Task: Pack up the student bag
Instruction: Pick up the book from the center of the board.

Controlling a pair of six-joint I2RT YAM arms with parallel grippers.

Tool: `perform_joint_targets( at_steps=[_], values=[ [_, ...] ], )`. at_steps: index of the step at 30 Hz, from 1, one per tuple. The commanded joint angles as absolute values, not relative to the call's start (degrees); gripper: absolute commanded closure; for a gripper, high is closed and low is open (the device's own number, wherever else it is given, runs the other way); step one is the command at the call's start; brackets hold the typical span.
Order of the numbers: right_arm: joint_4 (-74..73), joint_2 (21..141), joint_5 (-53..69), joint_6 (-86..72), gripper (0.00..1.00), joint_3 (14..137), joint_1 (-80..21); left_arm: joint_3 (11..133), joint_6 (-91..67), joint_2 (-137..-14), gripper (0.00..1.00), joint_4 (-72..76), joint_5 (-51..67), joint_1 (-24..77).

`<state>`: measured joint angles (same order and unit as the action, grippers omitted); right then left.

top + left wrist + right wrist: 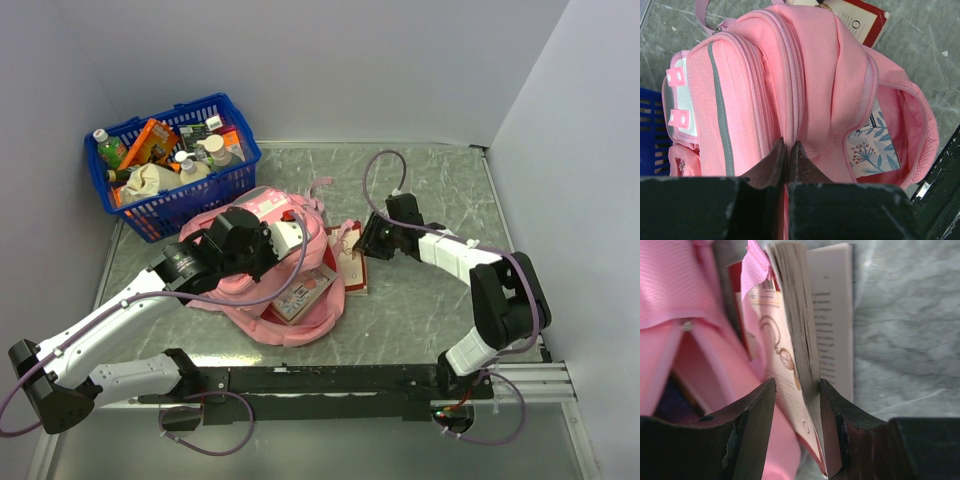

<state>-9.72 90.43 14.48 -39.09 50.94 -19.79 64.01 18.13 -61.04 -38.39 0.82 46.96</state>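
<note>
The student bag (262, 205) lies in the middle of the table, pink, its main compartment gaping toward the near side. My left gripper (788, 145) is shut on a fold of the bag's fabric beside the zip, holding the top of the bag (820, 75) up. A floral-covered book (875, 145) sits inside the open compartment. A red-and-white book (797, 315) lies cover up, slightly tilted, at the bag's right side. My right gripper (797, 382) straddles it, open; the pages lean on the right finger (832, 410) and a gap shows at the left finger.
A blue plastic basket (190, 200) full of bottles and packets stands at the back left, close behind the bag. A pink strap (756, 265) hangs over the book's top. Bare marble table lies to the right of the book (440, 190).
</note>
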Motion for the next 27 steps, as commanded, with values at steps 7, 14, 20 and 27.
perform_joint_targets(
  at_steps=[7,14,20,27],
  values=[
    [-6.2,90.3,20.1,-42.2,0.52,53.2,-23.6,66.5,18.8,-59.3,0.94,-30.7,2.5,47.4],
    [-5.0,97.4,18.7,-41.0,0.52,51.0,-24.0,66.9,18.8,-59.2,0.94,-30.8,2.7,47.3],
    [-2.8,100.8,18.7,-40.7,0.62,49.6,-24.2,67.1,18.5,-59.1,0.94,-31.0,2.9,47.3],
    [3.0,99.8,23.9,-41.9,1.0,47.7,-24.2,67.4,18.7,-59.2,0.94,-30.9,2.7,47.4]
  ],
)
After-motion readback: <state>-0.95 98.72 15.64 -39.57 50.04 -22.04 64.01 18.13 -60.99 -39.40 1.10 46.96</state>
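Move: The book lies against the backpack's open mouth; its middle is about 3 cm to the right hand's left, 1 cm back and 4 cm below, with the near edge already between the parted fingers. A pink strap crosses the book 4 cm left and 3 cm ahead of the hand; the backpack's middle is some 20 cm left, 3 cm back, 2 cm higher. From the left hand the book is roughly 17 cm right, 6 cm ahead, 21 cm below. The right hand eases 2 cm left, rising slightly, then drops about 5 cm and shuts, pinching the book's edge. ##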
